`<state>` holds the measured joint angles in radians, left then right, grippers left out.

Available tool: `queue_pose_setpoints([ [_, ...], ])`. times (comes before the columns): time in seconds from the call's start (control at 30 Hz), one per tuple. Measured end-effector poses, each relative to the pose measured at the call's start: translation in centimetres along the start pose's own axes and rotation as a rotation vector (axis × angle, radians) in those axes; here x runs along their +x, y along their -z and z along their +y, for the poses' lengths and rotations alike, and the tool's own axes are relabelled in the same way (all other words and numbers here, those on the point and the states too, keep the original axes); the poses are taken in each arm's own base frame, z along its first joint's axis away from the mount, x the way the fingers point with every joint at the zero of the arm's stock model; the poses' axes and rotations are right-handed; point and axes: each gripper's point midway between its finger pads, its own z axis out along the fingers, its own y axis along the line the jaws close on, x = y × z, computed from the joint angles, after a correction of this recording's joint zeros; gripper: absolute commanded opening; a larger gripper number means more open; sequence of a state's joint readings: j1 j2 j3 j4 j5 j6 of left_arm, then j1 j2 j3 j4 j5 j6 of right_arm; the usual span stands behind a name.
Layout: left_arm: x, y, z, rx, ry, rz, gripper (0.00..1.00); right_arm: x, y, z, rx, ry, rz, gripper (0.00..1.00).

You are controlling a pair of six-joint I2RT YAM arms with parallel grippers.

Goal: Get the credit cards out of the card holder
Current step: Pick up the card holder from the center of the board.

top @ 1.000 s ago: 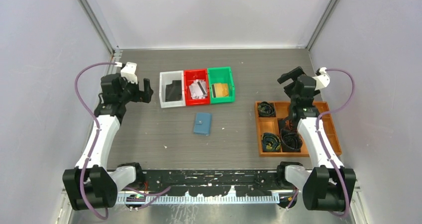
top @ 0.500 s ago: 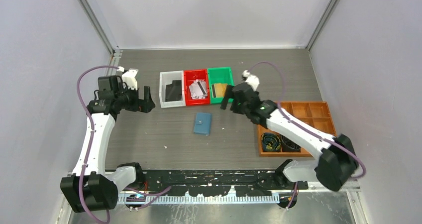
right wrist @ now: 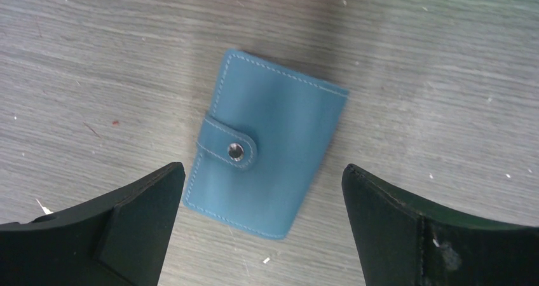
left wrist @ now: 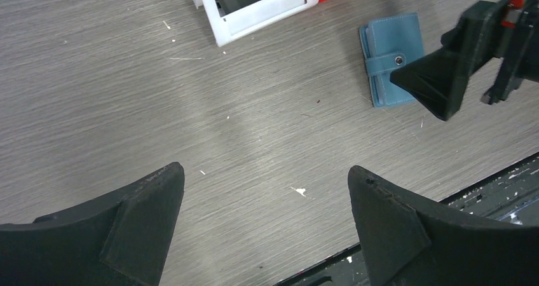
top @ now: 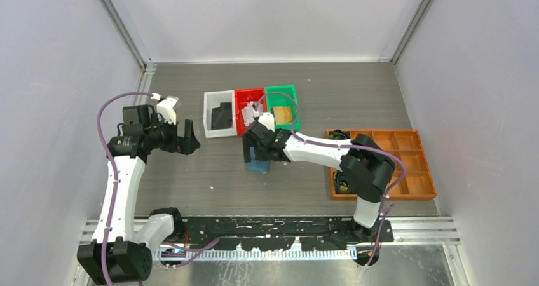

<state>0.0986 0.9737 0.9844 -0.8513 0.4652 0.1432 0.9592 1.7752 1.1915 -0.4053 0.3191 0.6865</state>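
Observation:
The card holder (right wrist: 273, 140) is a small blue wallet lying flat on the table with its snap tab fastened. It also shows as the blue card holder (left wrist: 392, 57) and is partly covered from above (top: 257, 166). My right gripper (right wrist: 263, 168) hovers open directly over it, one finger on each side, not touching. My left gripper (top: 189, 140) hangs open and empty over bare table to the wallet's left. A black credit card (top: 221, 115), silver-grey cards (top: 252, 114) and a gold card (top: 283, 114) lie in the bins. Anything inside the wallet is hidden.
Behind the wallet, a white bin (top: 208, 114), a red bin (top: 239, 111) and a green bin (top: 296, 108) stand in a row. An orange compartment tray (top: 413, 165) with coiled black cables (top: 343, 179) sits at the right. The right arm stretches across the table's middle.
My right arm swung left from above the orange tray, past the green bin, to just over the wallet. The left gripper drifted toward the front. Both stayed open.

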Motion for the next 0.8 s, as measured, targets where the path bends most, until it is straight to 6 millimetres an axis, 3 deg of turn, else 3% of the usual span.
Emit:
queue_pose_setpoints([
  [0.17, 0.1, 0.2, -0.1, -0.001, -0.016, -0.002, 1.0, -0.2, -1.8, 0.8, 0.019, 0.005, 0.01, 1.0],
  [0.37, 0.3, 0.2, 0.0, -0.003, -0.026, 0.006, 1.0, 1.4, -3.9, 0.5, 0.062, 0.034, 0.049, 0.99],
  [0.57, 0.4, 0.3, 0.1, -0.004, -0.029, 0.012, 1.0, 1.5, -4.1, 1.8, 0.058, 0.061, 0.036, 1.0],
  [0.8, 0.2, 0.2, 0.2, -0.006, -0.026, 0.015, 1.0, 3.8, -3.1, 3.4, 0.049, 0.161, 0.027, 1.0],
])
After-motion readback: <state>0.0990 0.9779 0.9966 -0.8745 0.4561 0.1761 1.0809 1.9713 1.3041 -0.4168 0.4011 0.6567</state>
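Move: The card holder lies almost directly beneath the right hand, about 1 cm ahead, 1 cm to the left and 5 cm below. The red bin is some 16 cm ahead and 3 cm left of this hand, the green bin 16 cm ahead and 7 cm right, the white bin 15 cm ahead and 14 cm left. From the left hand the card holder is roughly 21 cm to the right, 3 cm ahead and 18 cm below. Down about 4 cm, easing slightly forward and left, the wide-open right hand brings its fingers to either side of the card holder. It then travels back some 3 cm and about 2 cm farther left at that low height, tilting a little, with the right finger against the holder's right edge pushing it along; the fingers stay open. ##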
